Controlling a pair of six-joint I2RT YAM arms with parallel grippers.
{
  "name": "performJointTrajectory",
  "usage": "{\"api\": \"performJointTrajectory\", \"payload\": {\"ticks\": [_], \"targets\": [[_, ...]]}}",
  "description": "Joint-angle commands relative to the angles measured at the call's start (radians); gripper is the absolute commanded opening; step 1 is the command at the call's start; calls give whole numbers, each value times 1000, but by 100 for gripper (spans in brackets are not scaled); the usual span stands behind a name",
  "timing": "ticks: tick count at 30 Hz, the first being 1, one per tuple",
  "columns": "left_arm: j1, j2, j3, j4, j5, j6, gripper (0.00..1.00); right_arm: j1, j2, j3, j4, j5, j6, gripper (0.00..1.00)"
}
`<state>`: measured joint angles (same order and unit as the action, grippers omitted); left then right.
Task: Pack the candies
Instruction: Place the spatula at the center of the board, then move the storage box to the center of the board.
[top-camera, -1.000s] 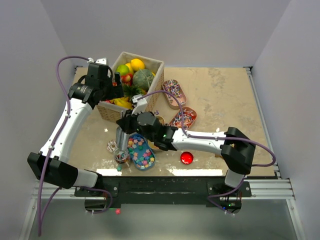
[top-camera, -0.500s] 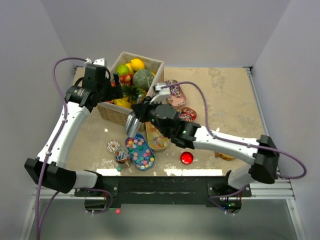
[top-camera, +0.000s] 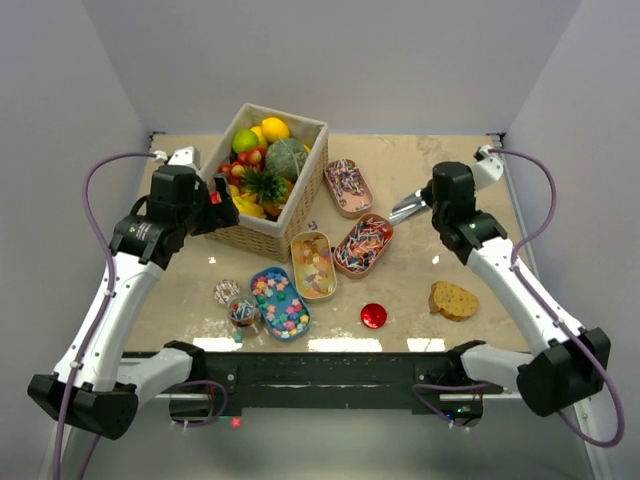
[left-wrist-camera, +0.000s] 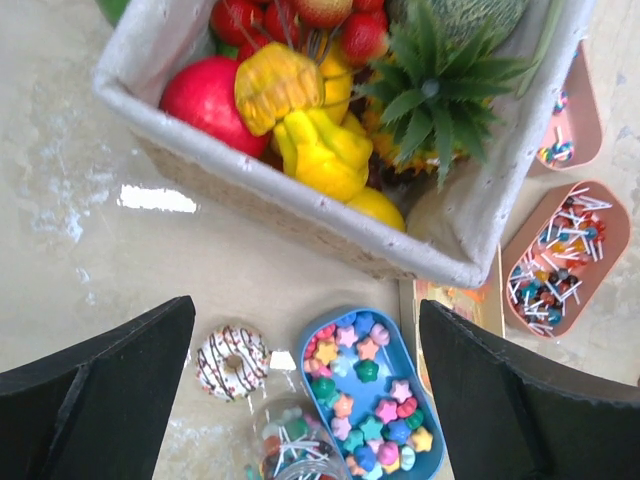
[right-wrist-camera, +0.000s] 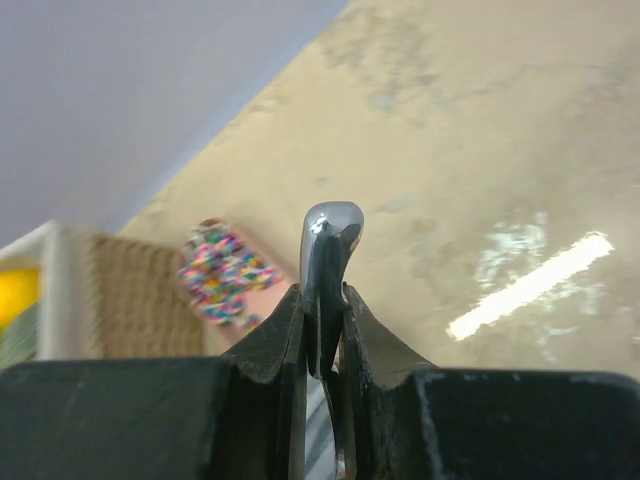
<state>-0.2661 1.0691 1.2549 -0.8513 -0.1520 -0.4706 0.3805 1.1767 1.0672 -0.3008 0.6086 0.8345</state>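
Candies lie in four trays: pastel stars in a blue tray (top-camera: 281, 303) (left-wrist-camera: 372, 395), orange-yellow gummies in a beige tray (top-camera: 313, 264), striped wrapped ones in a pink tray (top-camera: 362, 244) (left-wrist-camera: 566, 256), and multicoloured pieces in a second pink tray (top-camera: 347, 187) (right-wrist-camera: 224, 271). A small clear jar (top-camera: 242, 311) (left-wrist-camera: 292, 447) also holds candies. My left gripper (top-camera: 214, 197) (left-wrist-camera: 305, 335) is open and hangs high by the basket's left side, above the blue tray and jar. My right gripper (top-camera: 424, 203) (right-wrist-camera: 322, 312) is shut on a metal spoon (top-camera: 404, 209) (right-wrist-camera: 330, 245), off to the right of the trays.
A woven basket (top-camera: 262, 236) (left-wrist-camera: 300, 215) of toy fruit stands at the back left. A sprinkled doughnut (top-camera: 226, 291) (left-wrist-camera: 231, 361) lies beside the jar. A red ball (top-camera: 373, 315) and a slice of bread (top-camera: 454, 300) lie near the front edge.
My right arm swung from over the jar and trays to the far right, carrying the spoon. My left arm drew back slightly toward the front left, still open.
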Motion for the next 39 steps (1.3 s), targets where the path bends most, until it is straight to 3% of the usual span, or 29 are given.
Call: {"api": "performJointTrajectory", "payload": {"ticks": [1,3,14,17,18,21,28,32,39], "targets": [[8,-38,-69,-40,-17,-95,99,-158,116,8,-78,-47,11,2],[8,-47,-68,-77,-21,-135,100,-196,211,25,-81,-127,9,0],[11,9,-187,-213,-74,-275,99,-285,538,80,-103,-98,-17,0],[27,-1,-245,-213,-57,-298,99,-287,578,91,-123,-83,-35,13],[31,-6,-274,-218,-40,-304,100,-287,575,88,-118,-81,-37,27],[38,-24,-343,-216,18,-332,100,-287,558,62,-86,-96,-58,35],[38,-60,-485,-210,110,-398,100,-285,474,48,-98,-116,-81,69],[38,-55,-560,-201,147,-474,99,-287,390,42,-110,-121,-80,74],[38,-1,-572,-134,314,-575,99,-287,239,-1,-136,-187,-68,72]]}}
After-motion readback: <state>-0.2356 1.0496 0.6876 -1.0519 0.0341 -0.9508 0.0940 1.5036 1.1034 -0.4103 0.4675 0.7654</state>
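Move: The right hand holds the spatula; the bare spot on the board meant for it is about 8 cm right, 2 cm back and 24 cm below. The bread lies some 14 cm nearer the base than that spot and 2 cm right of it, the lollipop tray 20 cm left of it, level. From the empty left hand the candy jar is about 15 cm back, 6 cm right, 21 cm down; the donut 9 cm back, 2 cm right; the blue tray 12 cm back, 15 cm right. Down some 22 cm and about 9 cm right, the right hand takes the spatula to the board, tipping its fingers down, then opens, lets go of the handle and rises about 9 cm. Meanwhile the left hand, fingers staying wide, sinks 20 cm and draws back 15 towards the candy jar, pitching steeply down; contact can't be told. ##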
